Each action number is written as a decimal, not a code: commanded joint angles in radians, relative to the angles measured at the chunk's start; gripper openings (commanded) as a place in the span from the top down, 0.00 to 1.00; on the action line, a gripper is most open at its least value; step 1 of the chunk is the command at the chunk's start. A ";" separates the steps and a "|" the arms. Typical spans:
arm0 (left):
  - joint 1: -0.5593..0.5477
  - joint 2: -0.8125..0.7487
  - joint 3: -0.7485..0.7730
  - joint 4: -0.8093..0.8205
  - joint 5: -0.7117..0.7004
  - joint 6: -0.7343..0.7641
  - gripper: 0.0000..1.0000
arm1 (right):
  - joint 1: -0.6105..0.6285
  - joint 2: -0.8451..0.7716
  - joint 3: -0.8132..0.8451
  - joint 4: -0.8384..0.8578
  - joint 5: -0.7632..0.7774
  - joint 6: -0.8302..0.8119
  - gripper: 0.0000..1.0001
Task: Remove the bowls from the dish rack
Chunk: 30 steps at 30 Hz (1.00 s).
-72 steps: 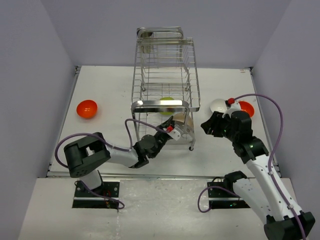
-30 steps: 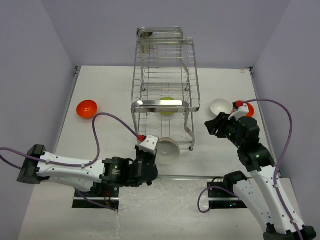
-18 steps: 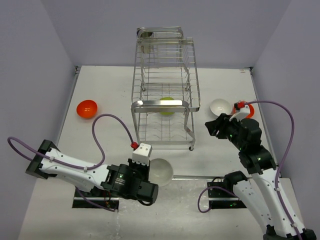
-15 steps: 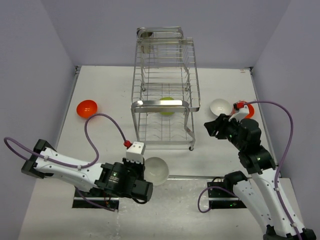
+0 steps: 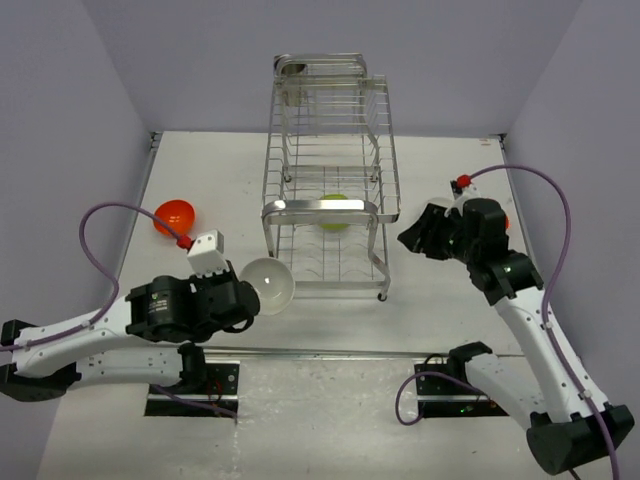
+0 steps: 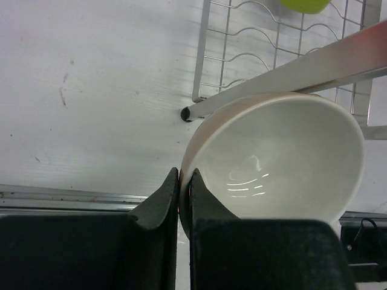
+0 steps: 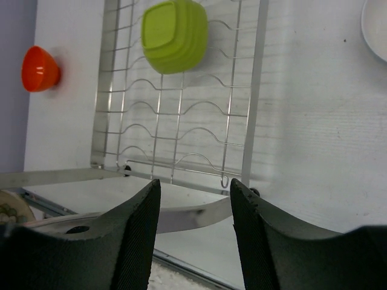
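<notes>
My left gripper [image 5: 247, 293] [image 6: 185, 181] is shut on the rim of a beige bowl [image 5: 268, 285] [image 6: 278, 157], one finger inside and one outside. It holds the bowl above the table, left of the front corner of the dish rack [image 5: 330, 180] [image 6: 302, 69]. A lime-green bowl [image 5: 335, 210] [image 7: 175, 35] lies upside down on the rack's lower wire shelf [image 7: 181, 121]. An orange bowl [image 5: 174, 216] [image 7: 40, 68] sits on the table at the left. My right gripper [image 5: 410, 238] [image 7: 193, 184] hangs open and empty to the right of the rack, level with its front rim.
The edge of a white bowl [image 7: 376, 27] shows on the table to the right of the rack; in the top view my right arm [image 5: 480, 240] covers it. A metal cup [image 5: 292, 72] sits at the rack's top. The table's near edge [image 5: 330, 352] runs just in front of the rack.
My left arm has swung left and away from the table's near edge, carrying the beige bowl. My right arm has moved in toward the rack and now covers the white bowl.
</notes>
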 commanded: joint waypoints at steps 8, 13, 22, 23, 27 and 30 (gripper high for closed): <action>0.164 -0.067 0.137 0.018 0.099 0.176 1.00 | 0.003 0.148 0.355 -0.256 0.010 0.031 0.50; 0.260 -0.121 0.154 0.018 0.156 0.270 1.00 | 0.004 0.167 0.377 -0.292 0.019 0.021 0.50; 0.412 -0.129 0.093 0.018 0.184 0.293 1.00 | 0.003 0.210 0.451 -0.317 0.006 -0.008 0.50; 0.412 -0.107 0.091 0.018 0.172 0.285 1.00 | 0.003 0.217 0.461 -0.322 0.009 -0.016 0.50; 0.438 -0.009 0.088 0.020 0.110 0.265 1.00 | 0.003 0.242 0.507 -0.343 0.012 -0.071 0.50; 0.574 0.058 0.064 0.090 0.150 0.363 1.00 | 0.003 0.251 0.504 -0.348 0.018 -0.094 0.50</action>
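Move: The left hand holds the cream bowl by its rim, bound for free table beside the left red bowl, roughly 23 cm ahead and 14 cm left. That red bowl is about 27 cm ahead, 22 cm left; the rack's near left foot some 8 cm ahead, 3 cm right; all roughly 20 cm below. From the empty right hand, the green bowl lies about 14 cm ahead, 14 cm left, 12 cm lower. Keeping its pinch on the cream bowl's rim, the left hand carries it about 6 cm left, away from the rack and towards the left red bowl, lifting some 3 cm on the way, then sinking back and easing forward while turning roughly 10 degrees counter-clockwise. The right hand, half open and empty, rises about 7 cm beside the rack, dipping briefly midway. ##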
